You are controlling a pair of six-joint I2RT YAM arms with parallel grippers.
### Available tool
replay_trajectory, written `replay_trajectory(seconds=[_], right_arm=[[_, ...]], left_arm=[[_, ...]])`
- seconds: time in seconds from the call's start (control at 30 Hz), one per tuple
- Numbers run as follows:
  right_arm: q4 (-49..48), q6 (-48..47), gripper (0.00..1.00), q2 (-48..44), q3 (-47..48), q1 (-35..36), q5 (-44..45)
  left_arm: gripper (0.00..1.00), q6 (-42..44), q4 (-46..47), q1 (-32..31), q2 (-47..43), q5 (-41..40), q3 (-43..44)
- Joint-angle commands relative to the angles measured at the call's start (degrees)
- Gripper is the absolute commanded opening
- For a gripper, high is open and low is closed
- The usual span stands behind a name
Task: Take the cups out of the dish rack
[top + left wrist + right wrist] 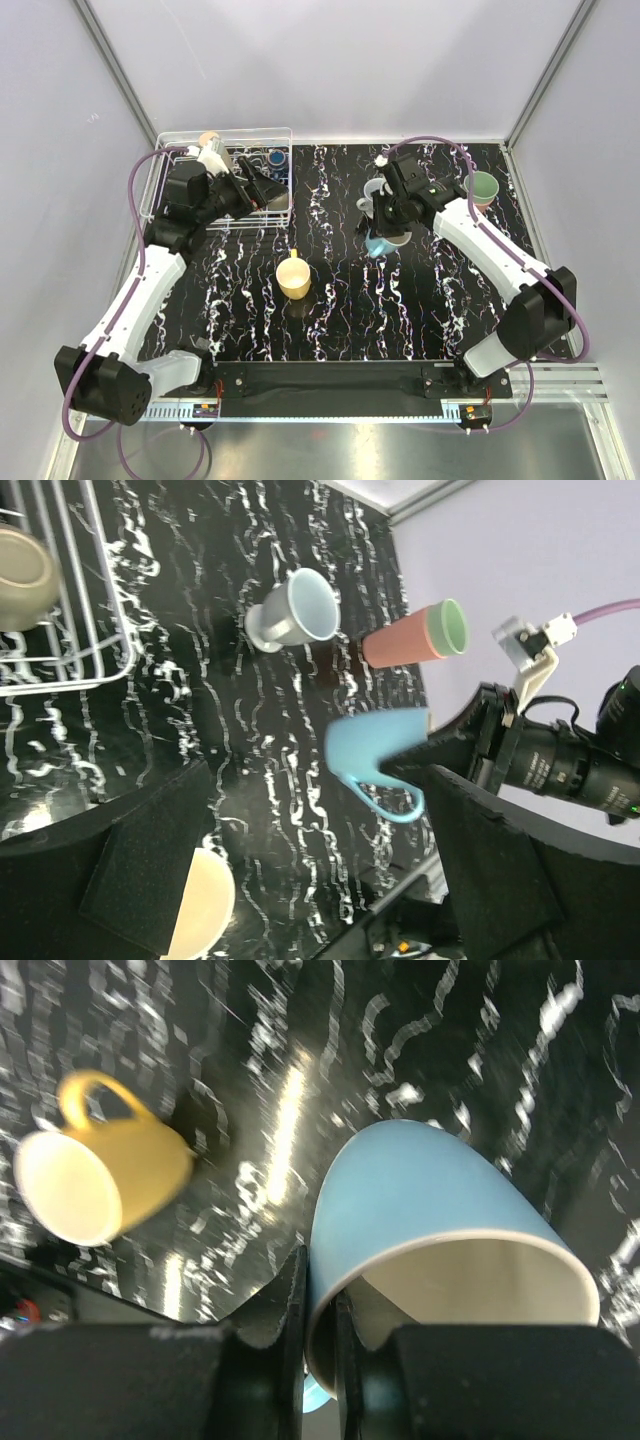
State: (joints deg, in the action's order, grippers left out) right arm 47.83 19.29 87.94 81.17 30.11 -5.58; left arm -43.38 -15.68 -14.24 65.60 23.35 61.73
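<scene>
The white wire dish rack [160, 190] stands at the back left, with a tan cup [209, 139] and a navy mug [276, 157] in it. My left gripper [262, 188] hovers over the rack's right side, open and empty [320, 870]. My right gripper [388, 232] is shut on the rim of a cyan mug [430, 1210], one finger inside and one outside, holding it tilted above the table [375, 755]. A yellow mug [294, 277] rests mid-table. A pale blue mug [372, 193] and a pinkish tumbler with a green inside [483, 187] stand at the back right.
The black marbled table [330, 320] ends in a metal rail at the front. Grey walls close in the back and both sides. The rack's corner [100, 665] and tan cup [22, 575] show in the left wrist view.
</scene>
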Motion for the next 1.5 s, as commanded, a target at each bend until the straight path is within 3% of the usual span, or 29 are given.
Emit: replay_trajectory(seconds=[0.0,0.7,0.9,1.37,1.47], right_arm=[[5.0,-2.9,0.00,0.0,1.4,0.6,4.2],[-1.5,-0.3,0.04,9.4,-8.7,3.8,9.5],[-1.3,0.0,0.23,9.7,-8.7,4.2,9.6],[4.5,-0.6,0.51,6.6,1.8,4.3,9.6],[6.2,-0.9,0.62,5.4,4.5,4.3,10.0]], left_arm=[[0.93,3.6,-0.7,0.1,-2.1,-3.2,2.4],[0.94,9.3,-5.1,0.2,-4.7,-8.1,3.2],[0.95,10.6,-5.8,0.2,-4.6,-9.7,3.1],[0.95,13.8,-7.6,0.2,-3.4,-16.4,5.6],[0.95,15.1,-8.6,0.2,-2.8,-18.9,6.7]])
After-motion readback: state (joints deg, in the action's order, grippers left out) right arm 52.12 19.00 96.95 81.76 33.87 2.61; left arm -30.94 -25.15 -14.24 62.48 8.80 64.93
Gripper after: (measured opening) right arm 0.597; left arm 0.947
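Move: The right gripper holds the tilted blue cup by its wall; its landing spot is bare table about 5 cm back, 4 cm right and, for the cup's middle, some 14 cm below. From this hand the yellow mug stands about 18 cm left and 7 cm back, the white mug about 11 cm ahead, neither left nor right, both some 14 cm below. From the left gripper the landing spot lies about 28 cm right, 6 cm back and 25 cm down. Lower the right gripper about 11 cm, easing slightly back and right and tilting some 20 degrees to level the blue cup onto the bare table right of the yellow mug. Open the fingers to let go of its wall, then rise about 5 cm with a little forward. Meanwhile draw the open left gripper about 5 cm left, away from the blue cup, rolling its left side up some 15 degrees. ##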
